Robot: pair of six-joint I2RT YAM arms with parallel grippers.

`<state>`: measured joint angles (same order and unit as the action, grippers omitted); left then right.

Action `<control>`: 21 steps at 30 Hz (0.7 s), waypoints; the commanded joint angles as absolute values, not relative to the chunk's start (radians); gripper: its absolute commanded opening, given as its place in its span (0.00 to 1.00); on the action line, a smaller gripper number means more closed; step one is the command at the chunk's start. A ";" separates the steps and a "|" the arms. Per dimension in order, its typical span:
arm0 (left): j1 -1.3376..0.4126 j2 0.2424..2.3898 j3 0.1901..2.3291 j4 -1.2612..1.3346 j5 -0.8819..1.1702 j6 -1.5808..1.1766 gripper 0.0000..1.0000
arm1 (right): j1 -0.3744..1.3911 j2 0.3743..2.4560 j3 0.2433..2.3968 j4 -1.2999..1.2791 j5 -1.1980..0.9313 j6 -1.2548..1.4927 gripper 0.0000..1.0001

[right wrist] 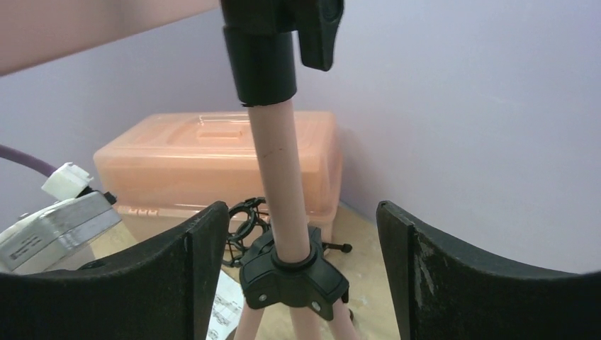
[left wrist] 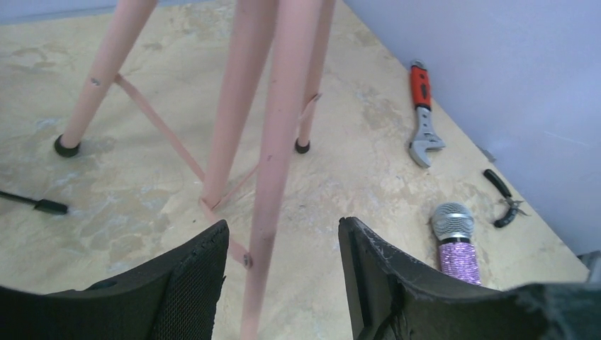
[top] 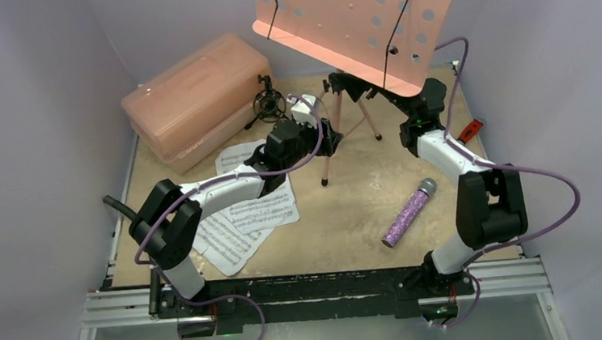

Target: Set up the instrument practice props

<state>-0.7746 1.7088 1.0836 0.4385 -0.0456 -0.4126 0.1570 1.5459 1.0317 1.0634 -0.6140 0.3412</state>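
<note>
The pink music stand (top: 359,19) stands upright on its thin tripod legs at the back centre. My left gripper (top: 328,139) is open low down, its jaws either side of one leg (left wrist: 273,177) with gaps on both sides. My right gripper (right wrist: 305,227) is open around the stand's pole (right wrist: 280,184), just above the black hub (right wrist: 294,276), without touching it. Two sheet-music pages (top: 244,215) lie flat under the left arm. The glittery purple microphone (top: 408,212) lies on the table at the front right. The black shock-mount mini tripod (top: 268,103) sits by the case.
A big pink plastic case (top: 195,97) stands at the back left. A red-handled wrench (left wrist: 423,113) and black pliers (left wrist: 503,198) lie along the right wall. Lilac walls close in the table on the left, back and right.
</note>
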 commanded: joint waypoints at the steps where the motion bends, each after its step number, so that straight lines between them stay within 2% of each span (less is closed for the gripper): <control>1: -0.764 1.733 1.085 0.547 0.054 -0.442 0.56 | 0.161 1.596 1.127 1.208 -0.680 0.406 0.75; 7: -0.763 1.795 1.126 0.546 0.087 -0.445 0.49 | 0.164 1.677 1.205 1.257 -0.716 0.472 0.63; 12: -0.764 1.824 1.140 0.570 0.084 -0.446 0.33 | 0.163 1.706 1.235 1.266 -0.741 0.496 0.52; 19: -0.769 1.856 1.181 0.557 0.112 -0.446 0.05 | 0.163 1.739 1.285 1.243 -0.806 0.506 0.07; 21: -0.776 1.861 1.190 0.552 0.113 -0.448 0.00 | 0.163 1.752 1.299 1.255 -0.822 0.521 0.00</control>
<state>-0.7574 1.8442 1.1378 0.5148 0.0616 -0.4042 0.1619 1.7447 1.2358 1.2175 -0.8059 0.4507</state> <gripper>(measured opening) 0.181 0.131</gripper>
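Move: Just beyond the half-open left fingers is the tripod's front leg, its graspable part some 2 cm ahead, 2 cm right and 3 cm lower; the mic mount stands about 11 cm farther out and 15 cm left, the glitter microphone roughly 19 cm back and 19 cm right. From the right hand, the upper pole is about 2 cm ahead, 3 cm left and 1 cm up, with the black clamp some 7 cm above that spot and the tripod hub about 8 cm below it. Closing on the music stand from both sides: the left hand sinks and shifts right, about 2.5 cm each way, with a little forward, and pinches the tripod's front leg. The right hand eases some 3 cm left, its small forward push partly reversing, while it turns about 10 degrees counter-clockwise, tips slightly up and shuts its fingers around the upper pole below the clamp. ##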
